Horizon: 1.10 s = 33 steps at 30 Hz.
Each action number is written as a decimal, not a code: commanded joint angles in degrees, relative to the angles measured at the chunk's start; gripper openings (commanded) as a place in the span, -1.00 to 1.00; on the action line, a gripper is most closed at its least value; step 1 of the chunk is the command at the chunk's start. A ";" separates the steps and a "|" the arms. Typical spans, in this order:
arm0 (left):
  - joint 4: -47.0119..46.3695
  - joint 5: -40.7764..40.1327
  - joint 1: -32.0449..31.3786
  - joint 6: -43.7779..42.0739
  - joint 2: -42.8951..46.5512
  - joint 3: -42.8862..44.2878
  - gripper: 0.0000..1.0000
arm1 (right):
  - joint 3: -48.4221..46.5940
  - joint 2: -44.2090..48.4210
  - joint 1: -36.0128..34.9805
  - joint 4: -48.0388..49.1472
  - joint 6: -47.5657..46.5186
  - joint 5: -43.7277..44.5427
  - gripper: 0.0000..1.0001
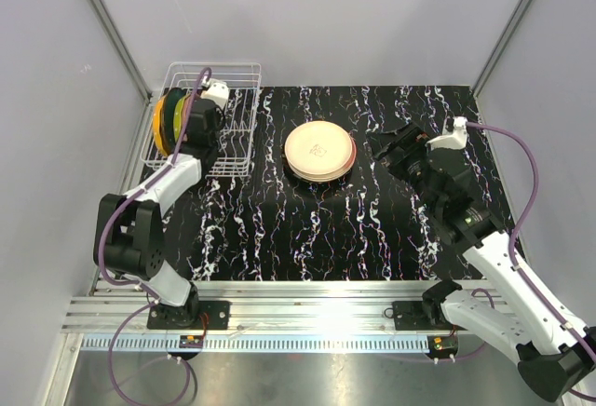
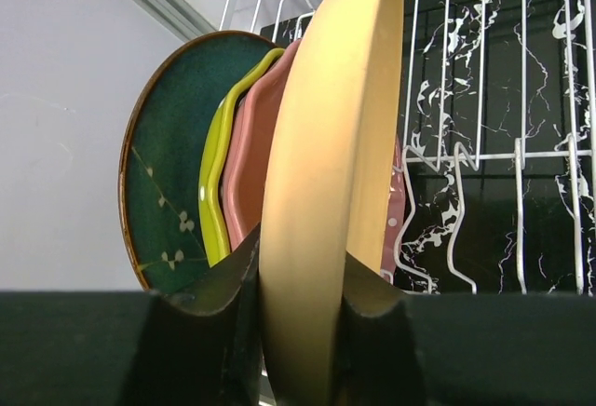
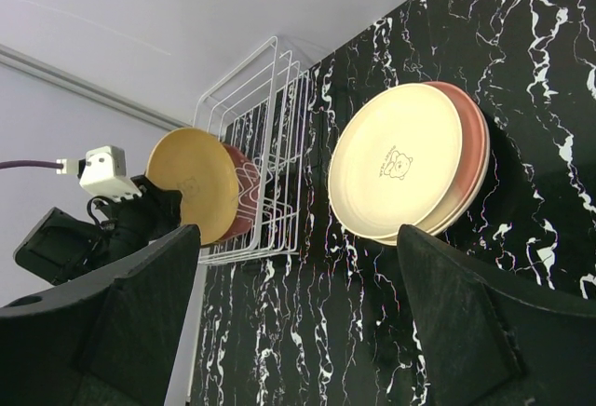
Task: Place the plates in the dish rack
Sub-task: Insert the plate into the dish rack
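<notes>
The white wire dish rack (image 1: 237, 136) stands at the table's back left. At its left end several plates stand on edge: a dark green plate (image 2: 172, 173), a lime one (image 2: 216, 182), a pink one (image 2: 256, 155) and a yellow plate (image 2: 326, 173). My left gripper (image 2: 303, 322) is shut on the yellow plate's rim and holds it upright in the rack (image 2: 521, 150). A stack of plates (image 1: 318, 150), cream on top with a reddish one below, lies flat mid-table. Just to the right of that stack my right gripper (image 1: 391, 145) is open, with nothing between its fingers (image 3: 149, 304).
The table top is black marble-patterned (image 1: 307, 229). Grey walls and metal frame posts (image 1: 112, 24) close in the back and sides. The rack's right part holds bare prongs (image 1: 244, 117). A metal rail (image 1: 307, 313) carries both arm bases at the near edge.
</notes>
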State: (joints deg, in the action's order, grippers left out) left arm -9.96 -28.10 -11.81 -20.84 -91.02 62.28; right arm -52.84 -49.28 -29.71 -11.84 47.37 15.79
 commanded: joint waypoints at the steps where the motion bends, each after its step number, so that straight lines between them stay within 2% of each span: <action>1: -3.49 1.11 1.18 3.52 1.02 0.39 -0.44 | 0.10 -0.12 0.53 1.90 0.79 -1.29 0.87; 3: -3.49 1.47 1.44 5.01 1.64 -0.40 -0.39 | 0.19 -0.21 0.53 1.73 1.31 -1.55 0.87; 7: -3.49 1.64 1.97 6.51 2.95 -1.37 0.03 | 0.19 -0.21 0.62 1.11 2.02 -2.34 0.87; 16: 1.51 1.90 2.06 10.11 9.19 -0.24 0.43 | 0.28 -0.38 0.62 -0.56 2.46 -2.87 0.87; 18: 5.10 3.13 2.06 12.30 12.35 1.26 0.56 | 0.19 -1.52 0.62 -0.73 2.02 -3.31 0.81; 20: 7.66 4.71 2.06 14.41 15.85 2.75 0.61 | -0.33 -2.57 0.62 -0.65 0.97 -3.92 0.61; 22: 9.78 7.61 1.71 20.46 18.68 2.67 0.75 | -1.21 -5.38 0.54 -1.26 -0.17 -4.80 0.46; 24: 10.49 11.99 -0.12 26.78 23.51 -0.39 0.98 | -3.84 -9.84 0.62 -3.01 -3.15 -5.76 0.36; 26: 10.13 13.24 -2.41 28.22 27.72 -4.42 0.98 | -6.99 -15.37 0.62 -3.46 -7.70 -8.13 0.34; 28: 10.13 13.95 -5.40 28.22 29.75 -6.55 0.98 | -9.64 -19.70 0.62 -4.24 -11.67 -14.19 0.37; 30: 10.13 13.60 -7.16 26.92 32.30 -9.80 0.98 | -14.90 -26.26 0.62 -8.87 -16.69 -16.83 0.38; 32: 6.89 11.32 -9.09 24.98 35.20 -14.19 0.98 | -20.34 -32.68 0.62 -12.67 -19.76 -16.06 0.39; 33: 3.92 9.13 -11.28 21.75 36.08 -15.68 0.98 | -21.77 -34.64 0.62 -15.12 -20.65 -12.84 0.39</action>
State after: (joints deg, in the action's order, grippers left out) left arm -1.54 -17.19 -20.53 3.27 -56.16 50.74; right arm -68.10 -78.70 -29.34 -20.47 34.74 3.31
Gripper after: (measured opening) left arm 0.987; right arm 0.692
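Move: The tan plate in the left hand is already down in the dish rack; its middle is about 8 cm straight ahead of that hand and 5 cm lower. At the same distance ahead and height, the pink plates stand about 4 cm to its left, the green plate 7 cm and the teal plate 10 cm. From the right hand, the white bear plate topping the stack lies roughly 13 cm ahead, 13 cm left and 28 cm below, with the rack's middle some 20 cm ahead and 45 cm left. The tan plate's rim is let go as the left fingers spread wide, edging about 1 cm left; that hand then lifts and draws back some 12 cm, veering right, its left side rolling down about 30 degrees. Late on, the right hand sinks about 10 cm while reaching left and forward towards the bear plate, fingers tipping down and partly closing on nothing. ##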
